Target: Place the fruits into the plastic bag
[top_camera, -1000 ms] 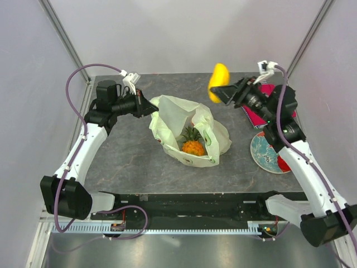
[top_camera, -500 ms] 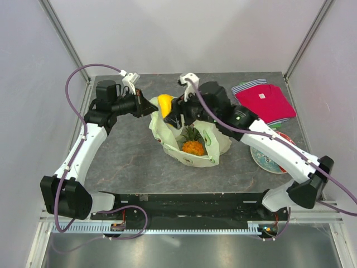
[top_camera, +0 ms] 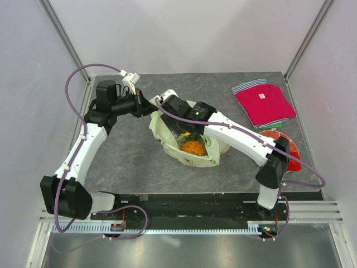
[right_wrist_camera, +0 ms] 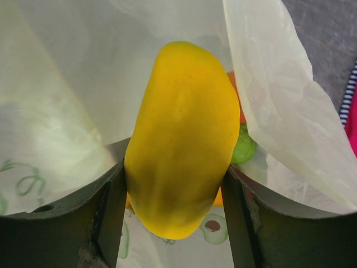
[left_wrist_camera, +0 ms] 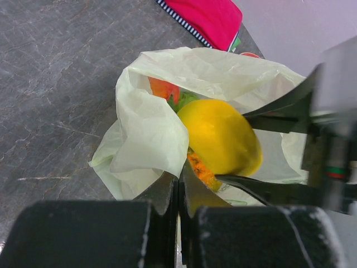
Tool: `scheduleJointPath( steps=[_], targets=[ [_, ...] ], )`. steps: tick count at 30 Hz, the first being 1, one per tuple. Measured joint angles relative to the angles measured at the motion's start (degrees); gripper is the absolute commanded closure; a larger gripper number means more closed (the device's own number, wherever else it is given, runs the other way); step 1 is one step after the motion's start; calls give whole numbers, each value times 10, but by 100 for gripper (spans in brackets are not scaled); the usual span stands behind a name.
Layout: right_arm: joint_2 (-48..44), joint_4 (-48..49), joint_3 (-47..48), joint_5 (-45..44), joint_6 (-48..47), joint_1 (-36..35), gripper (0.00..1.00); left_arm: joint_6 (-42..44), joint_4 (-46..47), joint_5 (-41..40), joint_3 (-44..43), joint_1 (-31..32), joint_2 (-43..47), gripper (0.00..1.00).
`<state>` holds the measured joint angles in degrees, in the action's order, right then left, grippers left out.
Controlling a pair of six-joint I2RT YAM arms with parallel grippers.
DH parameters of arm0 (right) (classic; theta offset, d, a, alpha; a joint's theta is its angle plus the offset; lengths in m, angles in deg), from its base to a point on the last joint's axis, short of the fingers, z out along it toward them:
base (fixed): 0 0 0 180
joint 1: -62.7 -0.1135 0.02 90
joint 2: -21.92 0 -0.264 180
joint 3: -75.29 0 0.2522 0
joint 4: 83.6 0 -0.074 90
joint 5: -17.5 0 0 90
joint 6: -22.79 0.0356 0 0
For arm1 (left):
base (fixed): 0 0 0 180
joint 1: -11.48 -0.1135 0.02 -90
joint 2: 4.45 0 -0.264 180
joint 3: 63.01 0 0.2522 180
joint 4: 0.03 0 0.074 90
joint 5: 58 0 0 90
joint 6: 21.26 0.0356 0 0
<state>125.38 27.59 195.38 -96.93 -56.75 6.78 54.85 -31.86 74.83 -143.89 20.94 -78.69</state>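
Observation:
The pale-green plastic bag [top_camera: 166, 129] lies mid-table with its mouth held up. My left gripper [top_camera: 152, 109] is shut on the bag's rim [left_wrist_camera: 150, 128], and its jaws [left_wrist_camera: 179, 184] pinch the thin film. My right gripper [top_camera: 182, 132] reaches into the mouth, shut on the yellow mango [right_wrist_camera: 184, 139], which sits between both fingers [right_wrist_camera: 114, 195]. The left wrist view shows the mango [left_wrist_camera: 220, 137] inside the opening. Deeper in the bag lie the orange pineapple [top_camera: 193, 147], a green round fruit [right_wrist_camera: 244, 146] and an orange-red piece [left_wrist_camera: 163, 88].
A folded red shirt [top_camera: 263, 103] lies at the back right. The round plate [top_camera: 294, 156] sits at the right, mostly hidden under my right arm's elbow. White walls and corner posts close in the table.
My right arm has swung from the back right across to the bag, carrying the mango down into its mouth. The left arm has kept still, holding the rim.

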Motion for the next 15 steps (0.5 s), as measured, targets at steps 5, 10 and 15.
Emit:
scheduleJointPath(
  steps=[5,10,15],
  targets=[
    [33,-33,-2,-53,8,0,78,0,0,0,0,0,0,98],
    [45,-22,-47,-68,20,11,76,0,0,0,0,0,0,98],
    [45,17,-139,-40,28,41,56,0,0,0,0,0,0,98]
  ],
)
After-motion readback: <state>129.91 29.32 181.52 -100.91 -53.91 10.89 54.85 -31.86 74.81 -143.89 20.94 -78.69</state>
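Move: The mango is already between my right fingers. Its place is the bag floor beside the pineapple, about 7 cm to this hand's right, 1 cm ahead and some 17 cm below. The pineapple lies around 3 cm back and 3 cm right, the peach roughly 9 cm ahead and 7 cm right, the green pepper about 5 cm ahead and 9 cm right, all 16 to 18 cm down. From my left hand that spot is some 18 cm right, 4 cm back and 23 cm lower. I sink my right hand about 10 cm into the open bag, drifting some 5 cm to my right across the pineapple towards the free floor beside it. The wrist rolls its left side down by about 15 degrees and tips slightly steeper, the fingers keeping their grip on the mango. My left hand stays still, still pinching the bag's left rim up. ##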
